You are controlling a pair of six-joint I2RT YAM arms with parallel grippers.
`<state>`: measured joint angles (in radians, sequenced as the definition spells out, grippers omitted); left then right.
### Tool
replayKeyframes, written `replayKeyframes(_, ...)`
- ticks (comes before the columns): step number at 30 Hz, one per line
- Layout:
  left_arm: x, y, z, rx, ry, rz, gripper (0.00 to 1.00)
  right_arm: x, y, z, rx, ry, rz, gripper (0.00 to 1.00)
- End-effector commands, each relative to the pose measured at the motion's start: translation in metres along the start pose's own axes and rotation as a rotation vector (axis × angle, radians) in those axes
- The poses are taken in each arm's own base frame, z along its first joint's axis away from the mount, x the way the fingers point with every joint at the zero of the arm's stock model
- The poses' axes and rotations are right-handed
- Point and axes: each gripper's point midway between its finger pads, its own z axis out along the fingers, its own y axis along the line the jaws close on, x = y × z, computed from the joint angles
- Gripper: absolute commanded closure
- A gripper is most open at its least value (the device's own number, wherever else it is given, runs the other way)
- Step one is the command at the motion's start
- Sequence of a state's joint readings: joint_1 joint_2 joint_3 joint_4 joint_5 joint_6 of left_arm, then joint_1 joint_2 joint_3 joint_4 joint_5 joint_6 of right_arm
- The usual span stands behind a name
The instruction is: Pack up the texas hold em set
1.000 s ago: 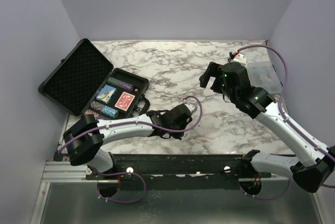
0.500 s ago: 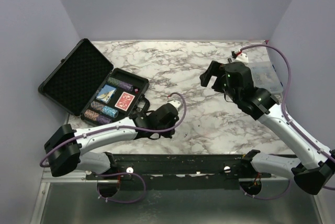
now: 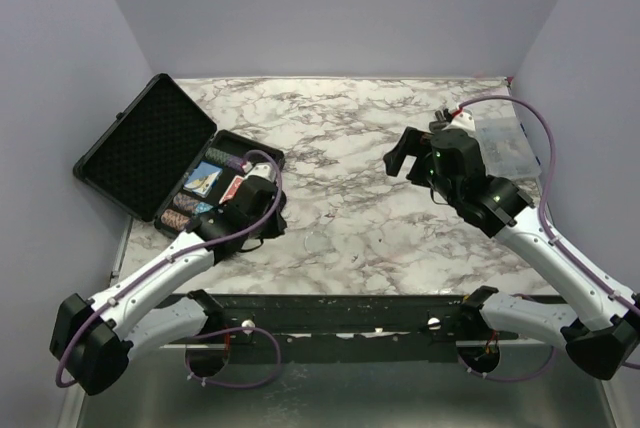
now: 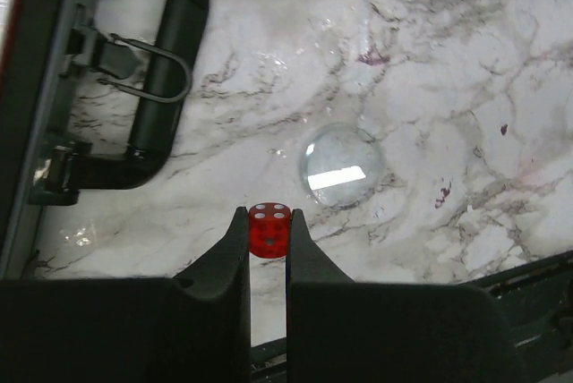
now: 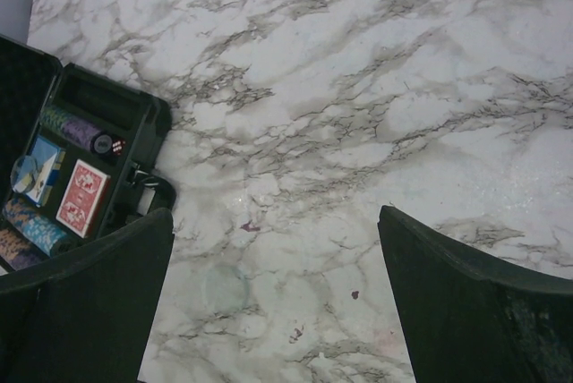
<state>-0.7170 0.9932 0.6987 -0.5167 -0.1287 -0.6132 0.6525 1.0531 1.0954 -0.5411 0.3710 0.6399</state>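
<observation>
The black case lies open at the far left, with its bumpy foam lid tipped back. In its tray sit a red card deck, chip stacks and a small red die. My left gripper is shut on a red die and holds it above the marble just right of the case handle. In the top view the left gripper hangs by the case's near right edge. Over the right middle of the table, my right gripper stands wide open with nothing between its fingers.
A clear round disc lies flat on the marble table just beyond the held die. At the far right edge is a clear plastic compartment box. A black rail runs along the near table edge.
My left arm has swung left across the near part of the table to the case's right edge, its jaws staying shut. The right arm has barely shifted.
</observation>
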Motion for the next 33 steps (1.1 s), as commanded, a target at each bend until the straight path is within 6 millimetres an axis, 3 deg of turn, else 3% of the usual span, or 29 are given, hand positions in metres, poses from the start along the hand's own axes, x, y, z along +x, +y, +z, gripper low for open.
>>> replayKeyframes(1,-0.011,0.037,-0.007,-0.106,-0.048,-0.145,1.00,0.008,0.000,-0.004,-0.018,0.025,0.014,0.00)
replayKeyframes(13,-0.048,0.093,-0.022,-0.224,-0.184,-0.365,1.00,0.021,-0.003,-0.004,-0.027,0.055,0.022,0.00)
replayKeyframes(20,-0.045,0.133,-0.016,-0.356,-0.189,-0.584,1.00,0.031,-0.006,-0.003,-0.033,0.076,0.036,0.00)
replayKeyframes(33,-0.041,0.161,-0.011,-0.474,-0.194,-0.721,1.00,0.039,-0.012,-0.003,-0.021,0.087,0.026,0.00)
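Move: The left hand already pinches the red die; the free slot at the near end of the blue chip stack lies about 14 cm to its left, 6 ahead and 5 below. The blue chips sit some 18 cm left and 8 ahead, the red card deck 11 left and 13 ahead, the case handle 4 left and 8 ahead. From the empty right hand the slot is roughly 36 cm left, level fore and aft, 19 below. Left hand carries pinched die 14 cm left, 5 forward over case, turning counter-clockwise; right hand sinks 3 cm. ##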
